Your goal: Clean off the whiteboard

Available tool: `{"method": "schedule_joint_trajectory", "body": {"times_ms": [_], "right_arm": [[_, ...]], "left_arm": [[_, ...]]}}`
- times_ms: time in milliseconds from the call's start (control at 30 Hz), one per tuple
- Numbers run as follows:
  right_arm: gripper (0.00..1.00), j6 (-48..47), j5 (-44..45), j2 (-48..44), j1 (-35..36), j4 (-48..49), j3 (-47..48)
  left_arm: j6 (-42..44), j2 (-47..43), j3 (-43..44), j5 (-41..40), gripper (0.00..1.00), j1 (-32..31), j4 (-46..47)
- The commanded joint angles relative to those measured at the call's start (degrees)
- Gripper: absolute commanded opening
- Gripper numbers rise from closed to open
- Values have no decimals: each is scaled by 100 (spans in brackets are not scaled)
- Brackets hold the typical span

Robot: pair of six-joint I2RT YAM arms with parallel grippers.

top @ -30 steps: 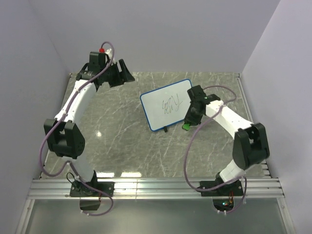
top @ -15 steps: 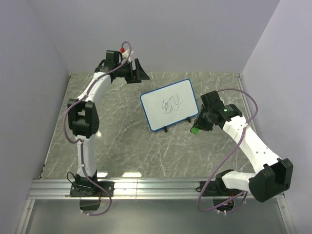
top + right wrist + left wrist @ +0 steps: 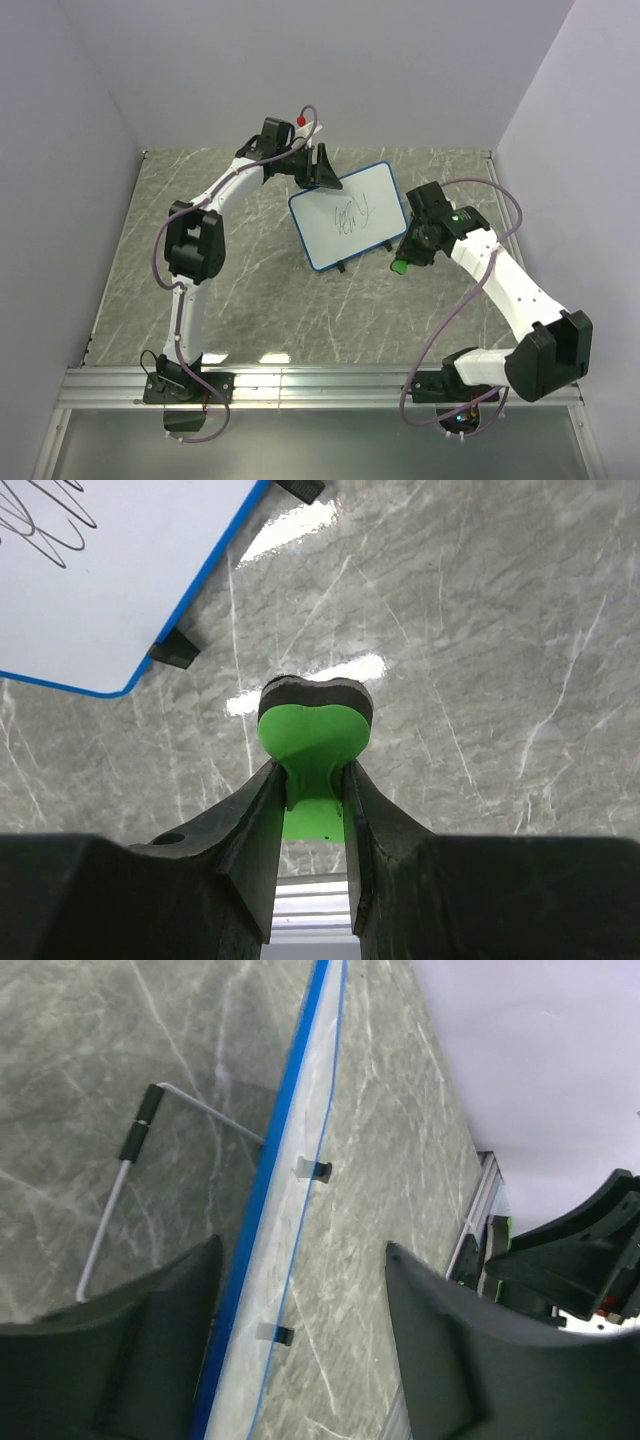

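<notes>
The whiteboard [image 3: 345, 200], white with a blue frame and a dark scribble [image 3: 352, 215] in its middle, stands tilted at the table's back centre. My left gripper [image 3: 325, 177] is open at its far left corner. In the left wrist view the blue frame [image 3: 275, 1160] runs edge-on between the jaws of the left gripper [image 3: 300, 1300], close to the left finger [image 3: 150, 1340] and apart from the right one. My right gripper [image 3: 405, 256] hangs just off the board's near right corner, shut on a green eraser [image 3: 315, 735]. The board's corner [image 3: 100, 590] shows at upper left there.
The board's wire stand [image 3: 130, 1190] with a black sleeve rests on the marbled table [image 3: 250, 280] behind it. Small black feet [image 3: 175, 650] sit under the frame. An aluminium rail [image 3: 320, 385] runs along the near edge, and lilac walls close in three sides.
My left arm has swung right from the back left corner to the board's far left corner. The right gripper with the eraser has shifted a little right, off the board's near corner.
</notes>
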Motion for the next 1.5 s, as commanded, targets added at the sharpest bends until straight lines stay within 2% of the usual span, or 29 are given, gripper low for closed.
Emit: {"method": "schedule_joint_trajectory", "body": {"times_ms": [0,33,67,133,167,233,267,333,367,467,500,633,733,767,933,1100,1233,1467], "right_arm": [[0,-88,46,114,-3,154,321],[0,-123,-103,202,6,233,435],[0,-211,-217,246,6,521,479],[0,-273,-603,378,-3,1143,619],[0,-264,-770,439,-20,1348,681],[0,-194,-1061,764,-82,1882,961],[0,-63,-1340,904,-108,2051,1076],[0,113,-1571,1379,-135,2368,1445],[0,296,-1728,1563,-143,2622,1595],[0,604,-1853,2433,-109,2704,2420],[0,649,-1862,2861,-100,2677,2892],[0,781,-1704,3752,23,2405,3825],[0,904,-1520,4122,120,2229,4092],[0,948,-1467,4140,137,2211,4031],[0,1255,-950,3535,225,2685,2556],[0,1467,-291,2999,436,2590,1449],[0,1669,-174,2980,700,2598,1069],[0,1819,-586,3569,1227,2597,665]], "left_arm": [[269,-5,157,-4,64,29,-36],[287,-6,104,-117,62,20,-80],[348,-14,78,-153,53,20,-115],[383,-49,-62,-249,48,12,-203],[410,-102,-124,-363,40,12,-203],[427,-163,-334,-495,35,3,-203],[462,-207,-396,-618,25,3,-221],[480,-225,-607,-776,17,-6,-221],[506,-243,-651,-830,8,-15,-229],[576,-216,-801,-944,0,-15,-282],[577,-234,-880,-953,0,-15,-274],[524,-348,-1021,-1050,0,-24,-142],[550,-383,-968,-1120,0,-24,-212],[577,-383,-951,-1146,0,-15,-229],[664,-410,-907,-1199,0,-24,-379],[735,-454,-968,-1269,0,-24,-441],[726,-471,-1021,-1270,0,-15,-432],[691,-428,-898,-1252,0,-15,-475]]}}
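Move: The left gripper hangs open just above the whiteboard's top edge: the pinching spot is about 3 cm below, 1 cm back and 1 cm to its left. The scribble is some 6 cm back, 5 cm right and 9 cm below. From the right gripper, already holding the eraser, the scribble lies about 16 cm ahead, 12 cm left and 6 cm down; the board's right foot clip is roughly 9 cm ahead, 3 cm left and 12 cm below. Lower the left gripper about 3 cm, close it so it pinches the whiteboard's top edge, and hold. Meanwhile carry the held eraser forward and left, rising a little, some 22 cm out past the scribble while the fingertips swing left; then draw it back about 8 cm and down onto the board face by the scribble, easing part of that tilt out and keeping the grip. ##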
